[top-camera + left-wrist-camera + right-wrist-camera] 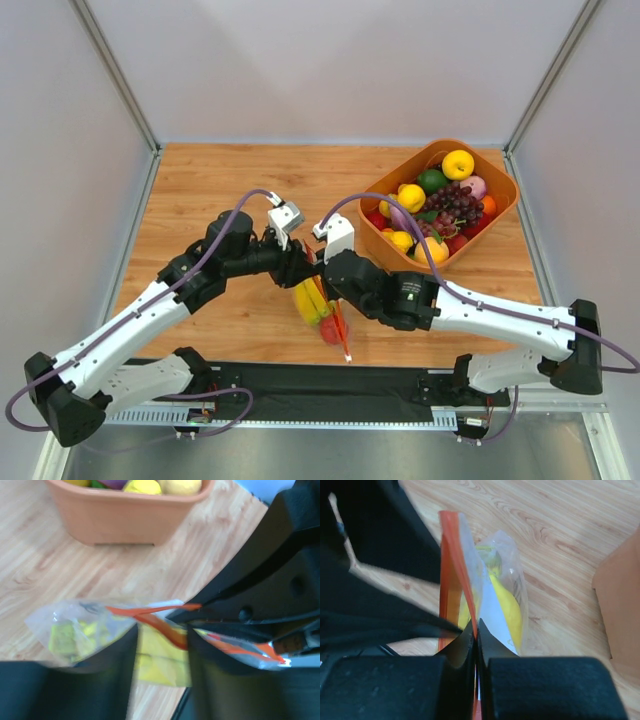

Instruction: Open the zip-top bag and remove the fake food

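Note:
The zip-top bag (pixel 322 312) hangs above the table between the two grippers, its red-orange zip strip (pixel 344 340) running toward me. A yellow banana bunch (pixel 309 302) and a small red-orange fruit (pixel 331 331) show inside; I do not see the tan balls. My right gripper (pixel 476 630) is shut on one lip of the strip (pixel 451 570), with the banana (pixel 509 607) beyond it. My left gripper (pixel 162 635) faces it, jaws apart, with the other lip (pixel 165 629) crossing the gap. Both grippers (pixel 310 268) meet at the bag's far end.
An orange basket (pixel 508 186) of mixed plastic fruit stands at the back right, including a dark grape bunch (pixel 455 207). It also shows in the left wrist view (pixel 125 520). The wooden table (pixel 200 190) is walled in white on three sides.

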You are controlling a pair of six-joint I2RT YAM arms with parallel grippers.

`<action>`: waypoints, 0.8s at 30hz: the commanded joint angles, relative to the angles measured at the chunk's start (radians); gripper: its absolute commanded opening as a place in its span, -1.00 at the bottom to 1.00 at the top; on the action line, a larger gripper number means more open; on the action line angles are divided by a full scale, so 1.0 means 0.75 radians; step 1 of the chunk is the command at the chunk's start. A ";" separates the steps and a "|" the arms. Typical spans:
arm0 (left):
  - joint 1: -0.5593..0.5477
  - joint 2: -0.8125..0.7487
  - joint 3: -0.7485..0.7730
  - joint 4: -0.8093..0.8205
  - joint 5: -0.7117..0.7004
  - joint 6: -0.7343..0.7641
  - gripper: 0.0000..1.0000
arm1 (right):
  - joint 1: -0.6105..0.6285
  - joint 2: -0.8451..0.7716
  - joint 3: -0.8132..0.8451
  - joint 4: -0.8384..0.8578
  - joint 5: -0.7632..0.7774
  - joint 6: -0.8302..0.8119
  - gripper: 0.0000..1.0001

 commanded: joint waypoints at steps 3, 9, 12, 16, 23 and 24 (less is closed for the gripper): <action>0.005 0.053 0.068 -0.027 0.089 0.010 -0.65 | 0.011 -0.073 0.004 0.059 0.024 0.005 -0.99; 0.007 0.016 0.083 -0.059 0.090 0.067 -1.00 | 0.007 -0.102 -0.006 -0.041 0.157 -0.005 -0.99; 0.015 -0.006 0.101 -0.104 0.093 0.106 -1.00 | 0.005 -0.145 -0.020 -0.109 0.257 -0.003 -0.99; 0.037 0.004 0.134 -0.151 0.173 0.151 -1.00 | -0.019 -0.218 -0.037 -0.187 0.325 0.007 -0.99; 0.058 -0.006 0.160 -0.203 0.273 0.196 -1.00 | -0.112 -0.333 -0.131 -0.260 0.331 0.054 -0.99; 0.058 -0.014 0.158 -0.203 0.273 0.196 -1.00 | -0.140 -0.339 -0.157 -0.262 0.323 0.064 -0.99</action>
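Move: Roughly 1 cm right of the left hand point and 1 cm below it, the bag's free orange zip edge runs between the open fingers; the bananas lie about 8 cm back, 1 cm right and 8 cm down, the red fruit 13 cm back, 5 cm right and 9 cm down. The right hand, already pinching the other zip edge, has the orange basket some 25 cm right, 11 cm ahead and 7 cm lower, with the bananas 8 cm back, 2 cm left and 8 cm down. Dipping just over 1 cm, the left hand shuts its fingers on the free zip edge, then keeps that pinch as it rises about 2.5 cm and draws back 2 cm. The right hand, still gripping the opposite edge, first lifts slightly, then pulls it about 9 cm right towards the basket, a little higher, turning some 10 degrees clockwise. ##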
